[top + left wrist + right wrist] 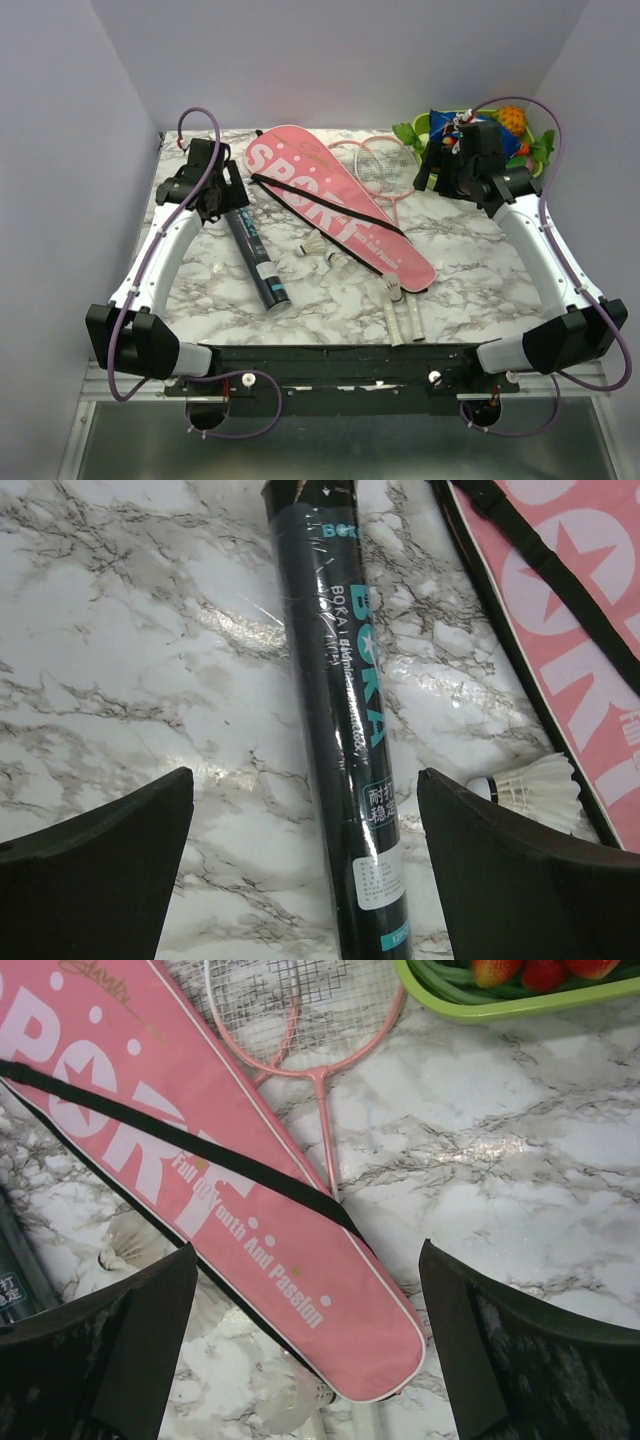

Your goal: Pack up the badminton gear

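The long pink racket bag (335,205) lies diagonally across the marble table, with two pink racket heads (385,165) showing behind it and white handles (405,318) sticking out at its near end. Small white shuttlecocks (313,247) lie along its near side. The dark tube (257,255) lies to the left. My left gripper (226,198) hovers open above the tube (340,730), its fingers either side without touching. My right gripper (448,172) hangs open over bare marble just right of the racket heads (300,1010), with nothing between its fingers.
A green tray (538,150) of fruit and snacks stands at the back right corner, just behind the right gripper. Grey walls close in the table on three sides. A shuttlecock (535,785) lies between the tube and the bag edge.
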{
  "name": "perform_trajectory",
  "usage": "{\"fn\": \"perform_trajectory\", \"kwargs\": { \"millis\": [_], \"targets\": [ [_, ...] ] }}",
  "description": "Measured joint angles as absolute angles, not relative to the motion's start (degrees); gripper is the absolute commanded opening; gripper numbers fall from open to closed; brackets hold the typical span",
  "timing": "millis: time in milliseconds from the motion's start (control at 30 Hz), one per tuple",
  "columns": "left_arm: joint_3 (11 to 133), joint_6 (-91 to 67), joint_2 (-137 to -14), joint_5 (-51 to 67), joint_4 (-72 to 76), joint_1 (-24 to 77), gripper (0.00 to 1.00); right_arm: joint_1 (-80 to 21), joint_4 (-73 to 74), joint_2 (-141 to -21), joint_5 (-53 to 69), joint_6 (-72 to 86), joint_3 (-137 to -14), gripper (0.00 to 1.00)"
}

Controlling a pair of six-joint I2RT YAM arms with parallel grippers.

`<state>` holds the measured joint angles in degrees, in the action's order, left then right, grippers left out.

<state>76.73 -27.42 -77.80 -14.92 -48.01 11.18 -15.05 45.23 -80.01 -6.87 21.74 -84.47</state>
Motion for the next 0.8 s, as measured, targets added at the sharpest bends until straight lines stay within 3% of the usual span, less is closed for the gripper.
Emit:
{"fn": "perform_trajectory", "kwargs": {
  "millis": [800],
  "targets": [
    [82.67, -34.63, -103.11, -14.09, -45.82, 7.97, 0.99, -15.11, 45.52, -84.47, 3.79, 21.56, -82.04, 1.0]
  ]
}}
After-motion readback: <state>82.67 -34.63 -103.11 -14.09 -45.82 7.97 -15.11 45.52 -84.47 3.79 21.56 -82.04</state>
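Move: The black shuttlecock tube lies lengthwise below the left hand, its middle about 2 cm ahead, 3 cm to the right and 18 cm down. At much the same depth, the nearer shuttlecock is level with that hand and some 20 cm to its right; the pink bag's middle is roughly 9 cm ahead and 27 cm right. From the right hand the tube is about 40 cm left, level with it and 23 cm down. Bring the open left gripper down about 12 cm towards the far half of the shuttlecock tube, reaching some 5 cm forward as it sinks, and tip the fingers roughly 15 degrees steeper so that they come to straddle the tube from above, with a slight counter-clockwise turn. Meanwhile lower the open right hand about 4 cm over the pink bag, easing 3 cm left. ##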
